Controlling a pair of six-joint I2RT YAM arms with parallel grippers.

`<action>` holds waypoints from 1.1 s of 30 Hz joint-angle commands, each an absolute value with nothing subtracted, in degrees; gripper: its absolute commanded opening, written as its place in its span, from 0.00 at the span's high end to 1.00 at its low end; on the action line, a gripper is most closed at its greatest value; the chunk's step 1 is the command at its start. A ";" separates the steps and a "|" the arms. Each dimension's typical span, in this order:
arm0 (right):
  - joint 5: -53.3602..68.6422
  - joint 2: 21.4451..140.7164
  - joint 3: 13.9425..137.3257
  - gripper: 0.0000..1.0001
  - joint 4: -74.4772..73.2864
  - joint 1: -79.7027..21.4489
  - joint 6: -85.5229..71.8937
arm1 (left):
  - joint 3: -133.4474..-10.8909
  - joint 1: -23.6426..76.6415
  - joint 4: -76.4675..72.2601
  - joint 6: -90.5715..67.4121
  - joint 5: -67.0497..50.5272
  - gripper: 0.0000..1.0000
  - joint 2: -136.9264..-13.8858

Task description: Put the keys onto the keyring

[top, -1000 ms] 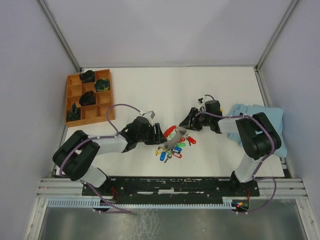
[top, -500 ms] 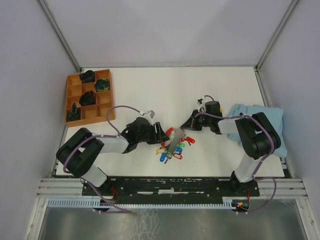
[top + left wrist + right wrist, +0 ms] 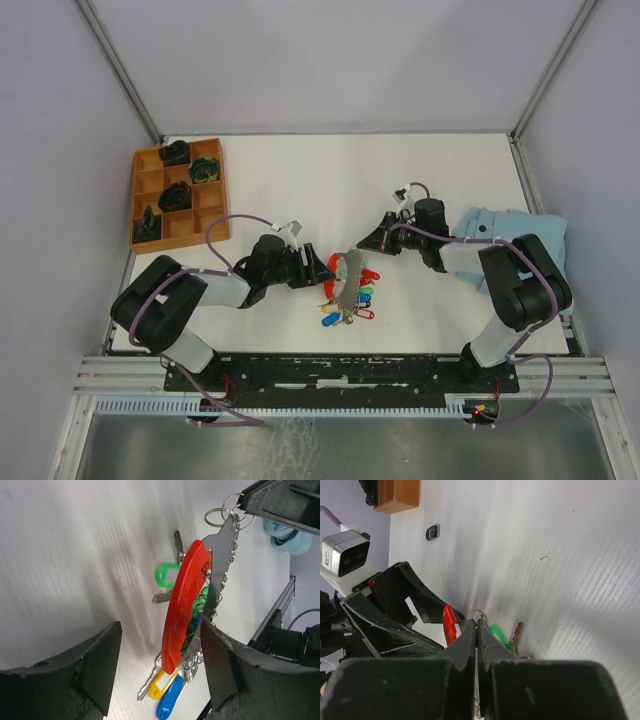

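Note:
The keyring [image 3: 186, 605] is a curved red strap loop with a grey metal plate, chain and wire rings, and it stands up off the table. My right gripper [image 3: 477, 622] is shut on a wire ring at its top end [image 3: 223, 514]. My left gripper [image 3: 160, 635] is open, one finger on each side of the red strap, and the right finger is close to the grey plate. Keys hang or lie below: a green tag [image 3: 166, 575], a yellow tag [image 3: 161, 682] and a blue tag [image 3: 172, 702]. From above, the keyring [image 3: 349, 278] sits between both grippers.
A wooden compartment tray [image 3: 137, 200] with dark items stands at the back left. A blue cloth [image 3: 520, 235] lies at the right edge under the right arm. A small black cylindrical piece [image 3: 433, 532] rests on the table beyond the left arm.
My right gripper has closed on the keyring's top ring and pulled that end up and back. The left gripper has stayed around the strap and opened a little wider.

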State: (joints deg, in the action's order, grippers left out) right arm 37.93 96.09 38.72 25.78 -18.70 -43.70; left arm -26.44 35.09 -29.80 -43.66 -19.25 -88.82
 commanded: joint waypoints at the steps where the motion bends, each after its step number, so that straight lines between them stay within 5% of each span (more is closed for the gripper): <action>1: 40.42 94.46 37.89 0.99 32.12 -18.81 -45.21 | -25.42 34.48 -40.95 -47.11 -26.54 0.30 -91.39; 9: 41.03 95.41 37.41 0.99 34.46 -18.80 -46.40 | -25.70 34.49 -50.58 -50.50 -30.95 0.45 -97.34; 14: 41.09 95.23 37.03 0.99 34.37 -18.76 -45.85 | -25.64 34.47 -52.20 -50.16 -31.92 0.73 -97.12; 18: 40.07 93.48 36.98 0.93 31.87 -18.81 -43.61 | -27.90 34.45 -38.93 -43.81 -29.18 0.97 -91.27; 33: 35.22 77.60 33.67 0.52 27.08 -20.32 -33.38 | -50.01 34.60 16.96 -20.73 -13.60 0.97 -73.60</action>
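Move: The middle of the keyring's red handle lies about 3 cm to the left hand's right, 1 cm back and about level with its open fingers. The red key tag is some 8 cm to this hand's right, 1 cm back and 3 cm down; the blue key tag is about 10 cm back, 1 cm right and 3 cm down. From the right hand, already holding the ring end, the handle is about 6 cm back, 5 cm left and 3 cm down. Easing about 3 cm right and slightly back towards the red handle while the right hand keeps its pinch on the ring end, the left hand rolls a little and shuts its fingers on the handle. It then lifts some 7 cm, veering left and forward and rolling back about 20 degrees, as the right opens, lets go and rises about 5 cm, fingers tipping up. ##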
